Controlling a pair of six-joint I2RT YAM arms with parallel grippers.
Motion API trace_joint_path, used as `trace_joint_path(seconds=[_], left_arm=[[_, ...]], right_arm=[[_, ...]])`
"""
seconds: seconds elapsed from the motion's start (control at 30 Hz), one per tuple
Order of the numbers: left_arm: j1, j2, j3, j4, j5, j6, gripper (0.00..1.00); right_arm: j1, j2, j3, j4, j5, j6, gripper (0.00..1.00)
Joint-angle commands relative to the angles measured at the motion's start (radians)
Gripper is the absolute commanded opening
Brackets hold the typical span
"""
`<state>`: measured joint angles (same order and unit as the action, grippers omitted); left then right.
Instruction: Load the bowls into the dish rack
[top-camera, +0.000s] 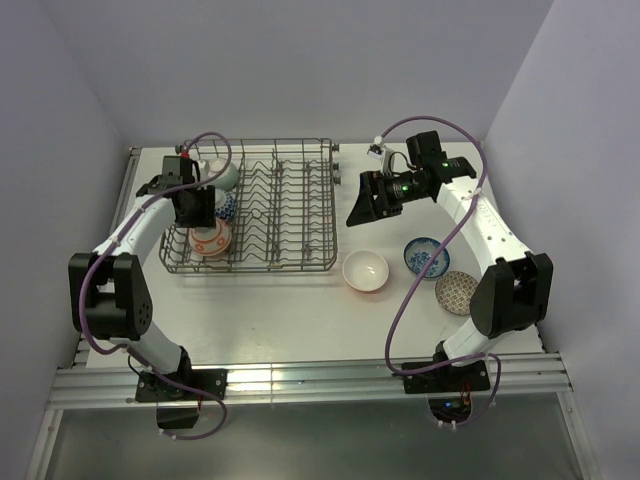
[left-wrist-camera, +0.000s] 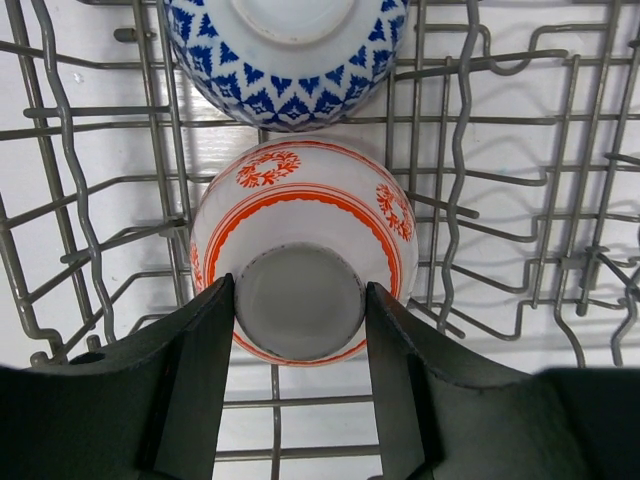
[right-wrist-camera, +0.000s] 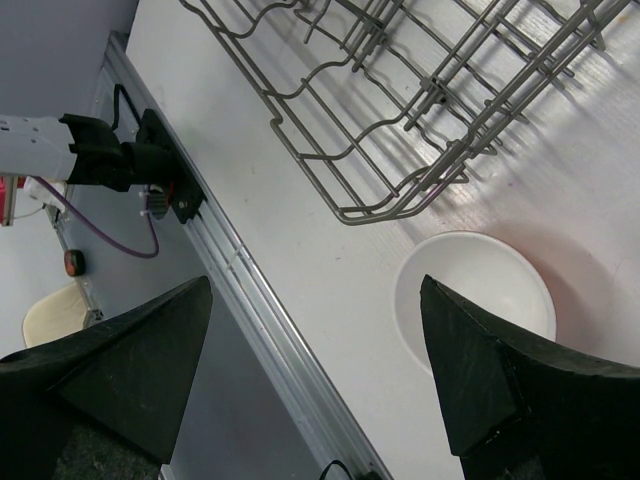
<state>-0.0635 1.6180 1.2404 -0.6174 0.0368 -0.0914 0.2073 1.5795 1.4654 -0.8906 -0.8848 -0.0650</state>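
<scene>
The dish rack stands at the back left of the table. My left gripper reaches down into its left end. It is shut on the foot ring of a red-orange patterned bowl, which lies bottom-up among the tines; this bowl sits at the rack's near left corner. Behind it in the rack are a blue-white patterned bowl and a pale green bowl. My right gripper hangs open and empty above the table, right of the rack. Below it stands a white bowl with an orange outside.
A bowl with a blue pattern inside and a grey-brown speckled bowl stand on the table at the right, by the right arm's base. The right wrist view shows the rack's corner, the white bowl and the table's metal edge rail.
</scene>
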Motion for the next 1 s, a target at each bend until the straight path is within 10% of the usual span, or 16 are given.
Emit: trace_joint_path(seconds=[0.0, 0.37, 0.53, 0.67, 0.97], left_arm=[[-0.016, -0.014, -0.005, 0.079, -0.067, 0.013, 0.00], [-0.035, 0.011, -0.044, 0.123, -0.106, 0.024, 0.03], [-0.047, 0.011, -0.058, 0.127, -0.110, 0.030, 0.23], [-0.053, 0.003, -0.058, 0.119, -0.114, 0.027, 0.59], [-0.055, -0.084, 0.060, 0.012, -0.074, 0.045, 0.88]], right_arm=[[0.000, 0.007, 0.000, 0.032, -0.020, -0.013, 0.91], [0.000, 0.010, 0.001, 0.024, -0.013, -0.027, 0.93], [0.000, 0.011, 0.007, 0.012, -0.006, -0.033, 0.95], [0.000, 0.010, 0.019, -0.002, 0.000, -0.039, 0.95], [-0.031, -0.004, 0.076, -0.161, 0.044, -0.169, 0.96]])
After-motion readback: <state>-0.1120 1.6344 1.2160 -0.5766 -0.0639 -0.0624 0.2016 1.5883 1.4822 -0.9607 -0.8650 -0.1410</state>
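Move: The orange-rimmed bowl is already held upside down by its foot in the left hand, its middle about 3 cm below the fingers. Its spot in the dish rack's near-left corner lies some 5 cm below that hand and 1 cm ahead. The blue-patterned bowl sits about 9 cm ahead and 2 cm right, 5 cm lower; the green bowl 8 cm beyond that one. From the right hand the spot is roughly 39 cm left, 8 cm ahead and 17 cm below. The orange-rimmed bowl goes down into the rack just behind the blue-patterned one, the left hand sinking about 2.5 cm almost straight while it rolls a few degrees, its left side rising. At the bottom the fingers spread and let go of the foot on both sides, and the hand starts up again by some 1 cm, staying over the bowl. ##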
